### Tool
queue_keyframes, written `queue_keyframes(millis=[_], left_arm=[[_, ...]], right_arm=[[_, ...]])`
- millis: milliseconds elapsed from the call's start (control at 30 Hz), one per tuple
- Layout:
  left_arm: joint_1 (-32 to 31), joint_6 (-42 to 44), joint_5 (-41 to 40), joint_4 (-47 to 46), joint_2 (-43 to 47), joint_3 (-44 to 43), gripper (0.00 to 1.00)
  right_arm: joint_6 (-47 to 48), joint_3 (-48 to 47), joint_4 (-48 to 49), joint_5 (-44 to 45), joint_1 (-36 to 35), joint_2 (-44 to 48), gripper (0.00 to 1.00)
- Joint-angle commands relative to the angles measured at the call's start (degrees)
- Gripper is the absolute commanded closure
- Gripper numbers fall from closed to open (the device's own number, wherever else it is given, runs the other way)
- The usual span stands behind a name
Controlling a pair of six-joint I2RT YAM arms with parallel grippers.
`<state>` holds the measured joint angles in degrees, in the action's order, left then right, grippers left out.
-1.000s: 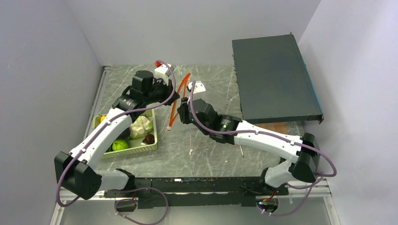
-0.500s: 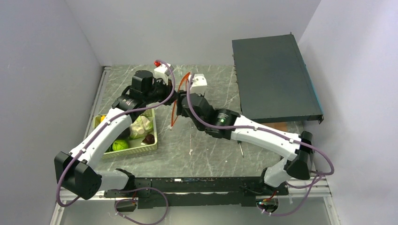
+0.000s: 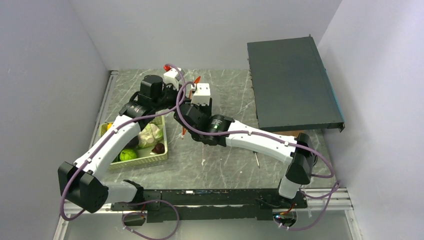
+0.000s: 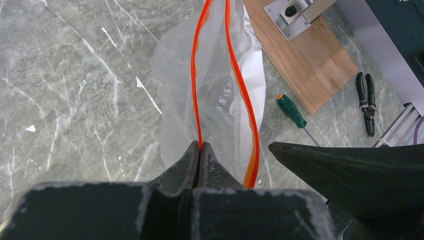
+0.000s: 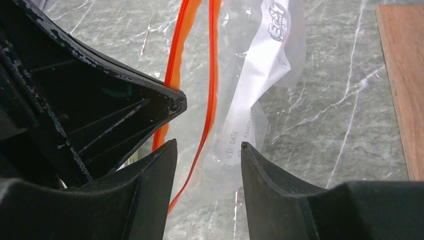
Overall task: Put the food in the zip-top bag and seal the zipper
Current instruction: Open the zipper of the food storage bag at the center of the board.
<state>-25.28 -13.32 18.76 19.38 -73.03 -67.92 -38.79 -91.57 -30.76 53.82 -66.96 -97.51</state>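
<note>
The clear zip-top bag [image 4: 220, 100] hangs over the table with its mouth open. Its red-orange zipper [image 4: 246, 100] parts into two strips. My left gripper [image 4: 200, 147] is shut on the left strip. My right gripper [image 5: 209, 145] is open, and the other strip [image 5: 206, 130] runs between its jaws without being touched. In the top view both grippers, left [image 3: 179, 101] and right [image 3: 183, 114], meet at the bag mouth [image 3: 184, 129]. The food lies in the green basket [image 3: 150, 161]: a green piece [image 3: 128, 154], a whitish-green one [image 3: 150, 132] and a dark purple one [image 3: 159, 148]. I cannot see the slider tab.
A large dark panel [image 3: 292, 85] leans at the back right. A wooden board [image 4: 305, 55], a green-handled screwdriver [image 4: 292, 112] and pliers [image 4: 367, 102] lie on the marble table to the right of the bag. Walls close in both sides.
My right arm has shifted a little at the bag mouth, and its open jaws now straddle one zipper strip. My left gripper has held still, pinching the other strip.
</note>
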Motion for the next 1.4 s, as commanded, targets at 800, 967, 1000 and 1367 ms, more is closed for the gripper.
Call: queue_keyframes(millis=[800,967,1000,1367], left_arm=[[2.4,-4.7,6.4,-5.5,-0.8,1.2,1.0],[2.7,-5.1,8.0,-4.5,-2.5,0.0,0.98],[2.7,-5.5,9.8,-5.1,-3.0,0.1,0.9],[4.2,-4.9,12.3,-11.8,1.6,4.6,0.34]], right_arm=[[7.6,9.7,15.8,3.5,3.1,4.4,1.0],[15.2,13.0,16.1,9.4,3.0,9.0,1.0],[18.0,14.4,17.9,9.8,3.1,10.1,1.0],[30.1,17.4,14.2,9.7,3.1,16.2,1.0]])
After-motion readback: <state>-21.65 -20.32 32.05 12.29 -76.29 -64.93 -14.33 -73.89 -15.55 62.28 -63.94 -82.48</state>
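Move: Between the right hand's half-open fingers hangs the bag's right zipper strip, to be gripped about 2 cm ahead, 1 cm left and 2 cm down. The left strip, pinched shut in the left hand, is some 3 cm ahead, 3 cm left and 1 cm up from the right hand. The screwdriver lies 15 cm back, 22 cm right, far below. From the left hand the right strip is 1 cm back, 2 cm right, 3 cm down; the vegetable basket is 14 cm back, 22 cm left. Easing forward and down a good 2 cm, the right hand shuts its fingers on the right zipper strip, then pulls it away to the right by about 9 cm while rising 5 cm, rolling and tipping its fingers up a little. The left hand holds its strip nearly still until late in that pull, then opens wide, sinking slightly and shifting right. ##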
